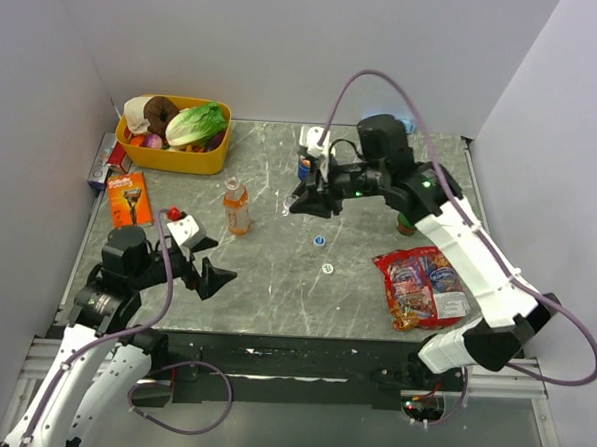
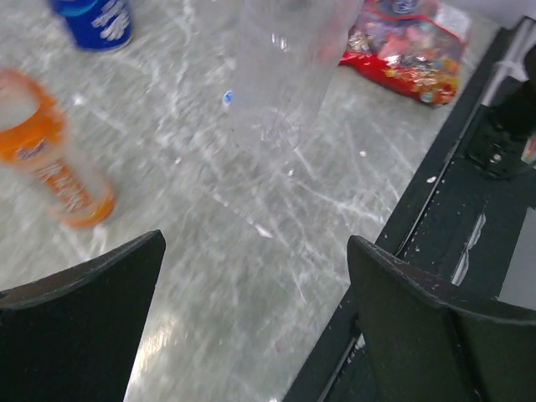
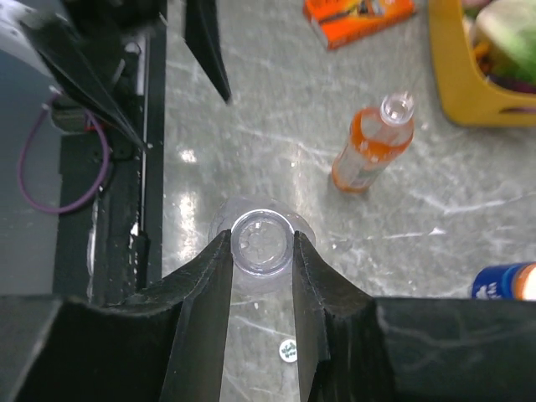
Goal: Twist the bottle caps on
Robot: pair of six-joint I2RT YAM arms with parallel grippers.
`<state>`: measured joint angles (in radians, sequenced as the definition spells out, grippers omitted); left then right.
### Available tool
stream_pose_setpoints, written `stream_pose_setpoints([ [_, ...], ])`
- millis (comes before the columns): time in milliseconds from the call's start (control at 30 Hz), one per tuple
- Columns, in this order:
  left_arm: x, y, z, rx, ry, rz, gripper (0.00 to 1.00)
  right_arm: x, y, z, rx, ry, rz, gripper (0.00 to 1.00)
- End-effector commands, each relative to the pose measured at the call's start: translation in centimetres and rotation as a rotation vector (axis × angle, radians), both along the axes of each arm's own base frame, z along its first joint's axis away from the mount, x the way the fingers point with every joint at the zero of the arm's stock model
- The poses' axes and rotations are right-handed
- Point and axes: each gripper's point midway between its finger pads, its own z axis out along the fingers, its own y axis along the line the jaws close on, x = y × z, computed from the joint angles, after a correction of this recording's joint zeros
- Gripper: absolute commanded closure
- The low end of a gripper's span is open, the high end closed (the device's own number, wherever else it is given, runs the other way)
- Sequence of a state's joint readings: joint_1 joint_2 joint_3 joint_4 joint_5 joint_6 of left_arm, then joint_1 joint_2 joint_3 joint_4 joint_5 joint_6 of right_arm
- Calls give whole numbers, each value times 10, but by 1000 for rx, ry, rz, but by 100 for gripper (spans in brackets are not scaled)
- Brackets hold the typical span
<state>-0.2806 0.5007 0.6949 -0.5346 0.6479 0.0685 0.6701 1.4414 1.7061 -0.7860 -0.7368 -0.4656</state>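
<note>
My right gripper (image 3: 262, 244) is shut on the open neck of a small clear bottle (image 3: 261, 264), which I see from straight above. The same bottle (image 2: 283, 75) hangs upright in the left wrist view; whether its base touches the table I cannot tell. In the top view the right gripper (image 1: 305, 201) is over the table's middle. Two bottle caps (image 1: 320, 241) (image 1: 327, 268) lie loose just nearer than it; one cap (image 3: 289, 350) shows between the right fingers, below the bottle. The orange drink bottle (image 1: 237, 206) stands uncapped to the left. My left gripper (image 1: 207, 259) is open and holds nothing, near the front left edge.
A yellow basket (image 1: 174, 161) of play food stands at the back left, with an orange razor pack (image 1: 130, 197) in front of it. A blue can (image 1: 304, 167) stands behind the right gripper. A red snack bag (image 1: 422, 285) lies at the right.
</note>
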Motion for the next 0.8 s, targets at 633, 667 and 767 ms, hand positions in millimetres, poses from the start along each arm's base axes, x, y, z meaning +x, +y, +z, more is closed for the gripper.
stream_pose_setpoints([
  [633, 41, -101, 6, -248, -95, -123, 4, -25, 11, 53, 127, 106, 50, 100],
  [667, 43, -103, 10, -264, -106, -125, 4, -26, 12, 52, 127, 111, 53, 100],
  [767, 44, -112, 12, -276, -106, -154, 4, -27, 15, 51, 134, 126, 59, 100],
])
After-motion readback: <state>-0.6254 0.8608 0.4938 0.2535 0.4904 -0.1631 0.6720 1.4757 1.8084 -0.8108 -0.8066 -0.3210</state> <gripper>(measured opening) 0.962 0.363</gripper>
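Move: The clear bottle hangs by its neck from my right fingers, its middle some 9 cm below that hand. From my open left hand the bottle's middle lies about 14 cm to the right, 6 cm ahead and roughly 2 cm higher. The orange bottle stands about 19 cm ahead of my left hand, 2 cm right. On the table, some 22 cm down, lie the white cap, 10 cm ahead and 24 right, and the blue cap, 17 ahead and 22 right. I bring my left hand, fingers wide open, about 10 cm to the right towards the hanging bottle. Late on I curve forward by some 5 cm to set my fingers around the lower body, sinking slightly and rolling the wrist about 10 degrees. My right hand keeps its pinch on the neck, lifting the bottle a little more and rolling it slightly. ##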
